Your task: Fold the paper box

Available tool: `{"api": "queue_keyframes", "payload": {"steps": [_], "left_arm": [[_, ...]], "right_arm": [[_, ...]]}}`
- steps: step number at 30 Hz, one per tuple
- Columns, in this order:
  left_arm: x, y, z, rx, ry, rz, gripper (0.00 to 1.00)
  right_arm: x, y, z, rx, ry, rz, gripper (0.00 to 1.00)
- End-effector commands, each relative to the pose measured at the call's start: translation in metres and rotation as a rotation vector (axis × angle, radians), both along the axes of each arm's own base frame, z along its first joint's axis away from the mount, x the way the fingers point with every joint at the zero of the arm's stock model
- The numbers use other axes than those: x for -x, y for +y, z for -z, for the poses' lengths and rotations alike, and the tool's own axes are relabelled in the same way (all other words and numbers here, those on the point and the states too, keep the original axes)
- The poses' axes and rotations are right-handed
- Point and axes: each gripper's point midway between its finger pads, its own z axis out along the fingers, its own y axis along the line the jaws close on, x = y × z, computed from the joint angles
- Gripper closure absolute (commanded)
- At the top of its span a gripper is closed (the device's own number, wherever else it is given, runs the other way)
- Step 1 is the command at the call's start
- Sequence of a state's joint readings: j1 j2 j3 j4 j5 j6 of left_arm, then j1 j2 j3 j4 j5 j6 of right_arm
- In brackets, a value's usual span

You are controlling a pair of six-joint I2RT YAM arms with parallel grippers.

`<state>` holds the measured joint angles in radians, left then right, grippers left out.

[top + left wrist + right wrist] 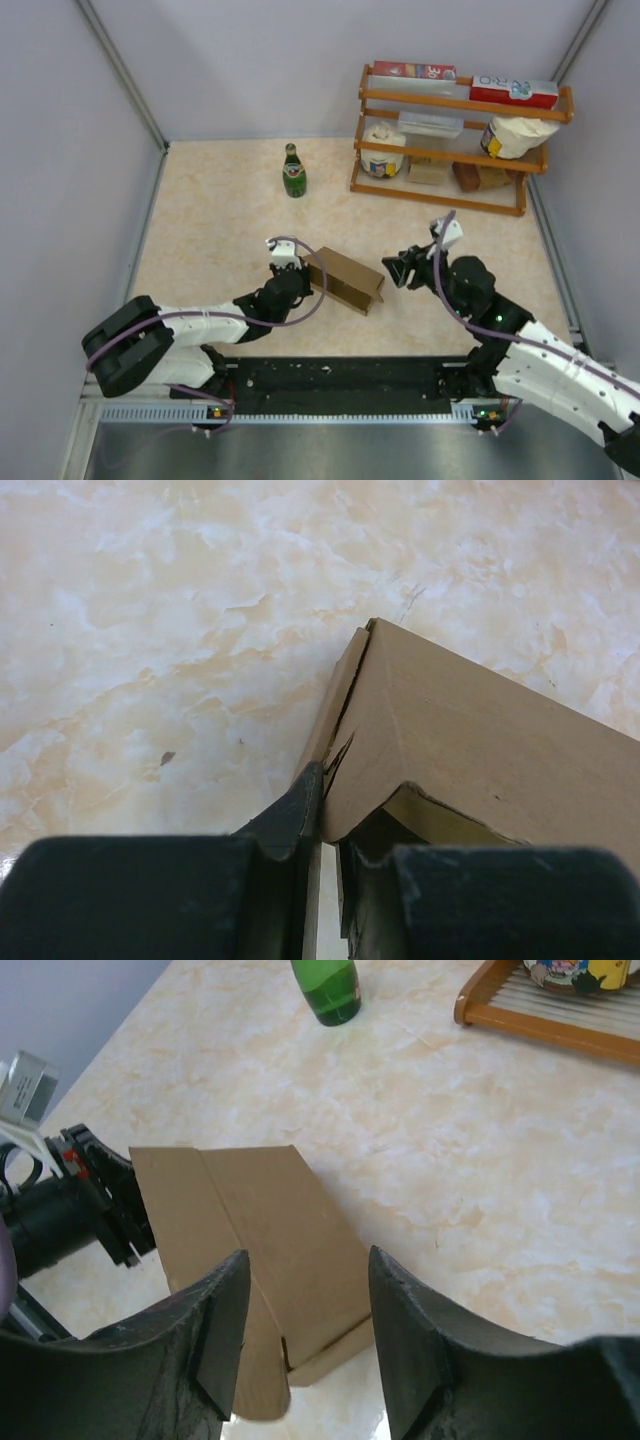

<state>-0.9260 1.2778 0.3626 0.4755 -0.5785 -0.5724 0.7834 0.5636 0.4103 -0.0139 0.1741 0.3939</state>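
The paper box (350, 280) is a plain brown cardboard oblong, partly folded, lying mid-table. My left gripper (306, 283) is at its left end, shut on a cardboard edge. In the left wrist view the box wall (470, 740) runs off to the right from my left gripper (328, 830), whose dark fingers pinch a thin flap. My right gripper (398, 270) hovers just off the box's right end, open and touching nothing. From the right wrist, the box (270, 1230) lies beyond my right gripper (305, 1340), with a loose flap at its near end.
A green bottle (293, 172) stands behind the box, also seen as the bottle (328, 985) in the right wrist view. A wooden rack (450, 200) with cartons, bags and jars fills the back right. Grey walls enclose the table on three sides.
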Motion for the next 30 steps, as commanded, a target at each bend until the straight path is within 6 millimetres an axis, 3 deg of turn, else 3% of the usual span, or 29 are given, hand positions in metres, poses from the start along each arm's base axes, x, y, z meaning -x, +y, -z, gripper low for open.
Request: {"api": "queue_keyframes", "payload": {"steps": [1, 3, 8, 15, 21, 30], "left_arm": [[0.000, -0.002, -0.013, 0.012, -0.038, 0.001, 0.87], [0.000, -0.004, -0.015, 0.015, -0.038, 0.011, 0.87], [0.004, -0.009, -0.018, 0.026, -0.040, 0.036, 0.83], [0.015, -0.013, -0.023, 0.062, -0.022, 0.090, 0.66], [0.029, -0.014, -0.023, 0.101, 0.012, 0.143, 0.59], [0.062, -0.026, -0.022, 0.181, 0.087, 0.297, 0.55]], "right_arm": [[-0.023, 0.032, -0.037, 0.041, -0.012, -0.056, 0.53], [-0.034, 0.048, -0.038, 0.058, 0.021, -0.096, 0.58], [-0.054, 0.081, -0.014, 0.073, 0.118, -0.173, 0.72], [-0.051, 0.121, 0.034, 0.053, 0.251, -0.325, 0.80], [-0.049, 0.129, 0.057, 0.047, 0.304, -0.353, 0.81], [-0.043, 0.127, 0.076, 0.082, 0.330, -0.359, 0.81]]}}
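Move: The paper box, its lid folded over, has its middle about 13 cm to the left of my right hand and 1 cm ahead, with the lid's top some 9 cm below that hand; its loose end flap sits 6 cm left and 2 cm back. The green bottle stands about 19 cm beyond the box and 11 cm to its left. From my left hand, still closed at the box's near left corner, the box's middle is about 8 cm right and 2 cm back. I swing my right hand left about 12 cm, going forward and slightly up at first, then drop some 10 cm onto the far part of the lid, tipping the fingers down about 20 degrees and drawing them nearly shut. Meanwhile my left hand opens at the near left corner and backs off about 4 cm, rising a little and turning clockwise. ##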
